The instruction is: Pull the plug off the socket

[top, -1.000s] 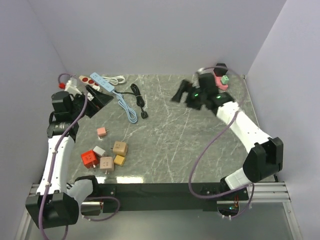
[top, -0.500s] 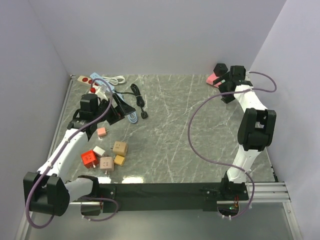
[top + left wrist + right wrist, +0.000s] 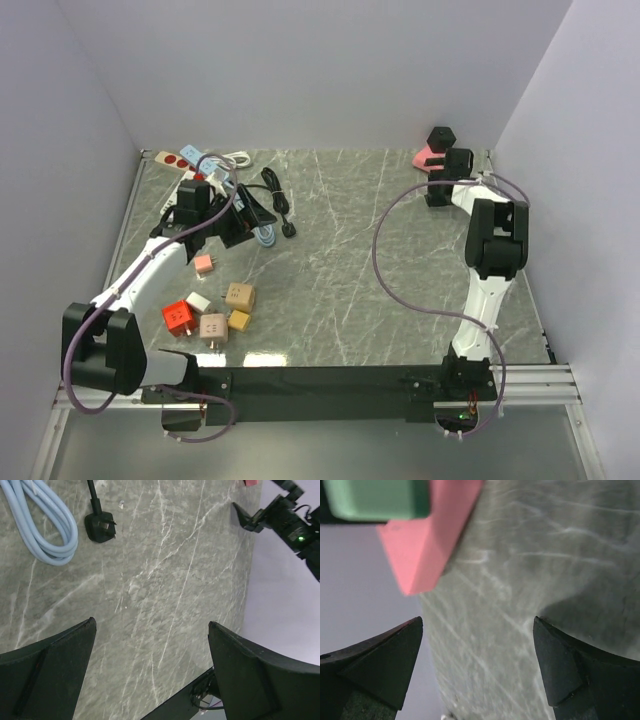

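Note:
A pink socket lies at the table's far right corner, with a green plug on it at the top left of the right wrist view. From above only a corner of the pink socket shows; the plug is hidden there. My right gripper is open just short of the socket, touching nothing, and from above the right gripper sits right beside it. My left gripper is open over the back left of the table, and in its own view the left gripper has bare marble between its fingers.
A coiled light-blue cable and a black plug lie ahead of the left gripper. Power strips sit at the back left. Several small cube adapters, one red, lie at the front left. A black block stands behind the socket.
The right arm has swung from the table's middle back into the far right corner, up to the pink socket. The left arm has moved right, over the cables. Both grippers stayed open.

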Controlling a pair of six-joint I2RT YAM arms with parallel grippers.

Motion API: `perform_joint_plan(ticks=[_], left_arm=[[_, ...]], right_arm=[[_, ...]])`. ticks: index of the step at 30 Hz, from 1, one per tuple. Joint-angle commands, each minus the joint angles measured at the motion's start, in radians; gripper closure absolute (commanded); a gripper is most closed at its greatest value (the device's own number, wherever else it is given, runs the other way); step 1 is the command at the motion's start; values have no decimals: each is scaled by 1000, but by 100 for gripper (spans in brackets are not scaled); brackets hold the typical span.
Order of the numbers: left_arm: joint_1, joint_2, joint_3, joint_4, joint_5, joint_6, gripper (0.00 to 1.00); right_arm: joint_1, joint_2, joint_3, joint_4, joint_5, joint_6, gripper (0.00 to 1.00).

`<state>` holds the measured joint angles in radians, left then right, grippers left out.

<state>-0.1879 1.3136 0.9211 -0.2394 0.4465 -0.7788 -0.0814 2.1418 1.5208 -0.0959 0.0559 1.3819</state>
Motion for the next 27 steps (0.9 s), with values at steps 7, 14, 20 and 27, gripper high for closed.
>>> perform_joint_plan(ticks=[7, 14, 20, 27], left_arm=[[-5, 59, 127, -47, -17, 21, 1], [-5, 64, 136, -90, -38, 18, 1], [-5, 36, 111, -97, -51, 1, 1], [-5, 21, 88, -49, -29, -19, 1]], right_arm=[[2, 154, 182, 50, 120, 210, 5], [0, 341, 418, -36, 139, 244, 9], [-4, 388, 467, -12, 118, 238, 31], [-9, 221, 103, 234, 45, 197, 86]])
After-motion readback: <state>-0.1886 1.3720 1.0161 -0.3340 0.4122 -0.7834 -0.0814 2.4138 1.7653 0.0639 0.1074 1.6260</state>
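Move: Just ahead of the right hand lies the pink socket, its middle about 9 cm farther out, 2 cm to the right and 3 cm lower. The green plug stands roughly 9 cm ahead of the hand and 6 cm to its right; the black plug is some 15 cm ahead and 4 cm to the right, both about 1 cm below hand height. From the left hand the pink socket is around 33 cm ahead, 56 cm to the right and 15 cm down. Reaching about 9 cm forward and slightly right at low height, the right hand sinks some 2 cm and swings its pointing around 10 degrees clockwise, bringing the open fingers over the left end of the pink socket. There they close from wide open and pinch that end, while the hand draws back 1 to 1.5 cm. ##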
